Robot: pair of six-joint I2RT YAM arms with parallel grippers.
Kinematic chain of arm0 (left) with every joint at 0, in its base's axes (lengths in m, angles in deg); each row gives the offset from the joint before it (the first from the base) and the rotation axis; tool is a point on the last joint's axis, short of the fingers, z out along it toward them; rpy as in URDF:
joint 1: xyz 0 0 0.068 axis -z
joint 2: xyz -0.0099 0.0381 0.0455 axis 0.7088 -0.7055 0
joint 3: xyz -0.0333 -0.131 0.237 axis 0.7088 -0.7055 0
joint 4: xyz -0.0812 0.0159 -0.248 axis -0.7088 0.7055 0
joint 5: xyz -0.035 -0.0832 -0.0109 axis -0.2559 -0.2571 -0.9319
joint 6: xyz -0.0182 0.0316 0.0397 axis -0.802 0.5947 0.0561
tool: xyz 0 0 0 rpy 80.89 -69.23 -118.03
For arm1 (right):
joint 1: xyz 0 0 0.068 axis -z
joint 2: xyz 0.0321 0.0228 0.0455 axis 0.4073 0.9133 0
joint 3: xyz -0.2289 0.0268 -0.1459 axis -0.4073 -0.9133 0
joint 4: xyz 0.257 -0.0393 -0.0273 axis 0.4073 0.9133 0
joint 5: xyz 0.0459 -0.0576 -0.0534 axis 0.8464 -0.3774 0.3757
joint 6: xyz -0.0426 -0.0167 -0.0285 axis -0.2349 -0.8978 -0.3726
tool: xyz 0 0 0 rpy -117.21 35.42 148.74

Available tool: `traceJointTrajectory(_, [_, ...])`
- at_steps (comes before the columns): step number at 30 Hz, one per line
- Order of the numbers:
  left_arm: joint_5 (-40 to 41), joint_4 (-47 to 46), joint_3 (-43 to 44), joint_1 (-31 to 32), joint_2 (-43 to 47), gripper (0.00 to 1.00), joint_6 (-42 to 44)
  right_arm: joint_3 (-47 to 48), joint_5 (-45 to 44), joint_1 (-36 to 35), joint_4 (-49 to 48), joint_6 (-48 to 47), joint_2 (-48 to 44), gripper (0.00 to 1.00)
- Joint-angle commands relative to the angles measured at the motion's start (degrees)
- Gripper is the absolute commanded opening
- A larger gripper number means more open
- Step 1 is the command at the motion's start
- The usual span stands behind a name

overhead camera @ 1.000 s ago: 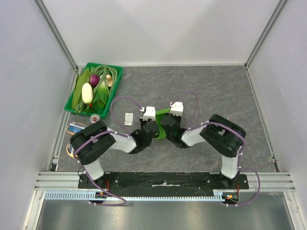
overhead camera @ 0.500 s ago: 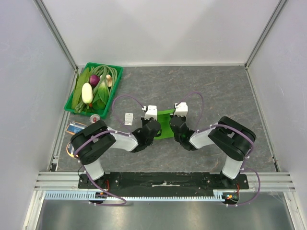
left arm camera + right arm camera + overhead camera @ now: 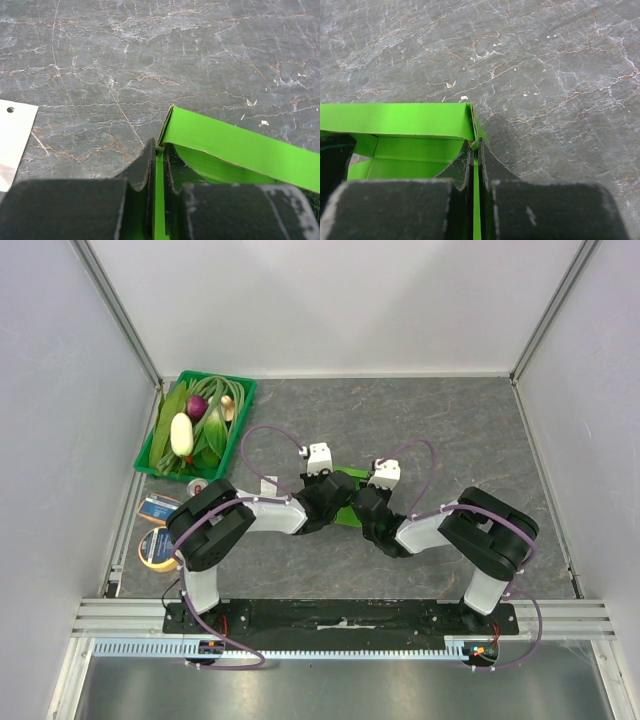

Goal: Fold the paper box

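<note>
The paper box [image 3: 350,480] is a lime-green card shape with raised walls, sitting on the table between my two wrists. In the left wrist view my left gripper [image 3: 159,146] is shut on one upright wall of the paper box [image 3: 235,145] at a corner. In the right wrist view my right gripper [image 3: 475,150] is shut on a wall at the opposite corner of the paper box [image 3: 405,122], whose inside floor shows to the left. From above, my left gripper [image 3: 336,500] and right gripper [image 3: 362,504] stand close together over the box and hide most of it.
A green crate [image 3: 240,390] with vegetables stands at the back left. A round tin, a rectangular tin and a small red-and-white object [image 3: 197,485] lie near the left wall. A white card [image 3: 15,135] lies left of the left gripper. Grey walls surround the table.
Both wrists have shifted a little right, the left one also farther from the bases. The left forearm has swung up towards the box. Both grips stayed shut.
</note>
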Motion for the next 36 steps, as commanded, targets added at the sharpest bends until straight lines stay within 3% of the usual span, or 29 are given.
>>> traceJointTrajectory(1, [4.1, 14.4, 1.6, -0.2, -4.6, 0.02, -9.0, 1.4, -3.5, -0.5, 7.7, 6.5, -0.2, 0.00])
traceJointTrajectory(5, [4.4, 19.4, 3.4, -0.2, -5.9, 0.02, -12.7, 2.4, -3.4, -0.8, 8.4, 7.7, 1.5, 0.00])
traceJointTrajectory(10, [1.9, 16.2, 1.2, -0.2, -3.6, 0.02, -10.4, 4.1, -3.8, -0.8, 9.3, 4.9, 2.6, 0.00])
traceJointTrajectory(16, [-3.4, 7.5, -4.6, -0.2, 1.6, 0.27, -5.4, 5.5, -2.7, 0.4, 11.4, 2.8, 3.2, 0.00])
traceJointTrajectory(20, [-5.6, 6.7, -7.0, -0.2, 5.7, 0.38, -4.8, 5.0, -1.9, 0.5, 10.3, 1.1, 3.2, 0.20])
traceJointTrajectory(25, [-10.1, 5.0, -15.5, -0.3, 16.6, 0.51, -4.5, 3.7, -0.1, 0.5, 10.8, -1.0, 0.5, 0.33])
traceJointTrajectory(29, [-16.1, 5.1, -23.6, -0.4, 30.0, 0.58, -4.2, 2.0, 2.8, 0.4, 16.2, -2.2, -5.0, 0.69])
traceJointTrajectory(32, [-21.7, 6.2, -28.4, -1.1, 41.5, 0.60, -2.8, 1.0, 7.0, 0.6, 22.3, -4.6, -10.8, 0.87])
traceJointTrajectory(36, [-30.4, 10.6, -29.0, -5.1, 49.0, 0.61, 0.6, -0.6, 11.8, 2.0, 30.6, -7.6, -20.4, 0.94])
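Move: Both shut grippers still pinch the paper box at the two ends of its raised far wall. The box's middle lies about 4 cm back, 5 cm to the right and 3 cm below the left hand; from the right hand it is some 4 cm back, 5 cm to the left and 3 cm below. The white card lies flat about 12 cm to the left of the left hand, 2 cm back and 5 cm below. After both hands briefly keep their pinch on the ends of the raised far wall, with only small shifts, the left opens to a little over half and frees its corner, dipping some 2.5 cm, then backing off about 11 cm in all and swinging left towards the white card's side, rising and turning about 20 degrees clockwise. The right holds its corner slightly longer, then opens nearly fully, dips and slips free back and to the right by about 2 cm each way before starting to rise. ##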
